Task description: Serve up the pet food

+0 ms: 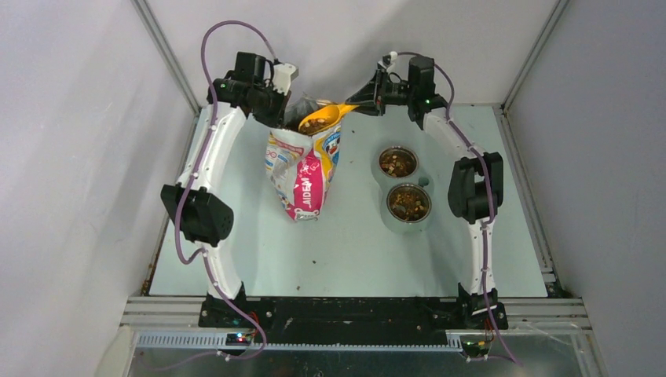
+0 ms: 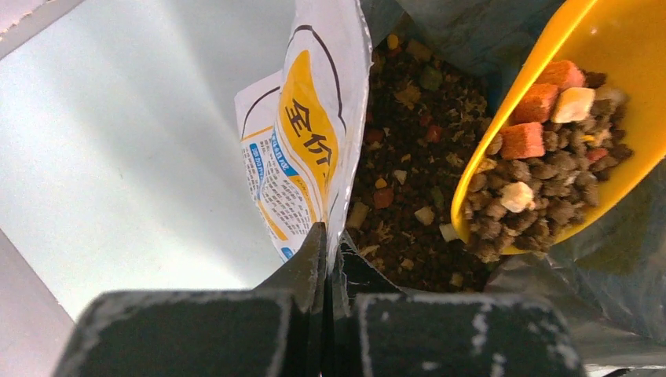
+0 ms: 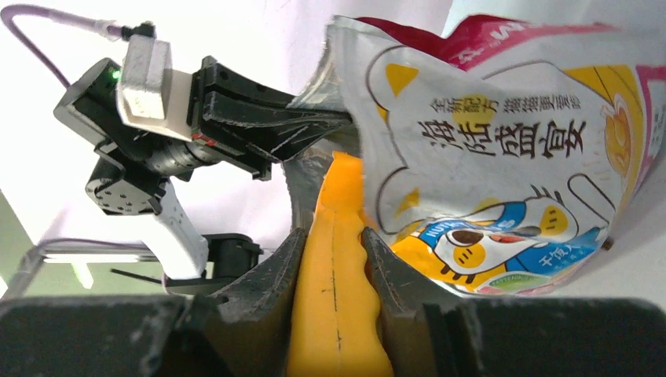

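Note:
The printed bag [image 1: 305,174] stands upright at the table's back centre, its mouth open. My left gripper [image 2: 330,236] is shut on the bag's rim [image 2: 342,157], holding it open. Pet food [image 2: 408,188] fills the bag as a dark loose heap. My right gripper [image 3: 333,243] is shut on the handle of the yellow scoop [image 3: 338,259]. The scoop [image 1: 323,118] hangs over the bag's mouth with a load of pet food [image 2: 542,173] in its bowl [image 2: 620,47]. Both metal bowls [image 1: 398,162] [image 1: 408,203] to the right hold pet food.
The two bowls sit in one pale stand [image 1: 378,187] right of the bag. Grey walls close in the table [image 1: 236,251] on the left, back and right. The left arm's elbow [image 1: 198,214] and the right arm's elbow [image 1: 473,188] hang over the table's sides.

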Action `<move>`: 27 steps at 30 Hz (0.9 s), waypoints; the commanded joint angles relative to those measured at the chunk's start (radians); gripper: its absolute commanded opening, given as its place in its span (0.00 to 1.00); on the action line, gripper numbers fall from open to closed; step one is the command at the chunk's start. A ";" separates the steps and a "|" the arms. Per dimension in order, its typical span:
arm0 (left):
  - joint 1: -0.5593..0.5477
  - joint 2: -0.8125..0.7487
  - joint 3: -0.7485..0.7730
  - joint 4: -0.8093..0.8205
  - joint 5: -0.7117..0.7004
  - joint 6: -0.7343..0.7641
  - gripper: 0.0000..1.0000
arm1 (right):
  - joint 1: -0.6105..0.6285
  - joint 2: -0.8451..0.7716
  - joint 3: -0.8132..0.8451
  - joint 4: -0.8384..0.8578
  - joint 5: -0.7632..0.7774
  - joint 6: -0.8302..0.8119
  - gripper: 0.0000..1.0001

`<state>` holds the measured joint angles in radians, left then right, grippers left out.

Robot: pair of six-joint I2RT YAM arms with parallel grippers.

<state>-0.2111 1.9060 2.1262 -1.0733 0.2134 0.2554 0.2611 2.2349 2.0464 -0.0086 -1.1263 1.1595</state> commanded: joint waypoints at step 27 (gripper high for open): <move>0.009 -0.055 0.047 0.096 -0.069 0.071 0.00 | -0.164 -0.267 -0.233 0.171 -0.054 0.225 0.00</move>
<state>-0.2226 1.9038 2.1262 -1.0801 0.1677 0.3149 0.1349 2.0762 1.8572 0.1028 -1.1534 1.3666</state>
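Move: The scoop in my right hand already carries food, its blade at the bag mouth. The far bowl lies about 15 cm to that hand's right, some 6 cm nearer me and 26 cm below; the near bowl is roughly 17 cm right and 19 cm back, equally low. The bag mouth is about 11 cm left, 3 cm back and slightly lower. From my left hand, the far bowl is some 33 cm right, 3 cm back and well below. I bring the loaded scoop out of the bag mouth with my right hand. It first dips a centimetre or so while rolling about 10 degrees around the handle, then draws right some 6.5 cm, speeding up and rising to finish about 3 cm higher, grip kept. My left hand stays put, still pinching the bag rim. ##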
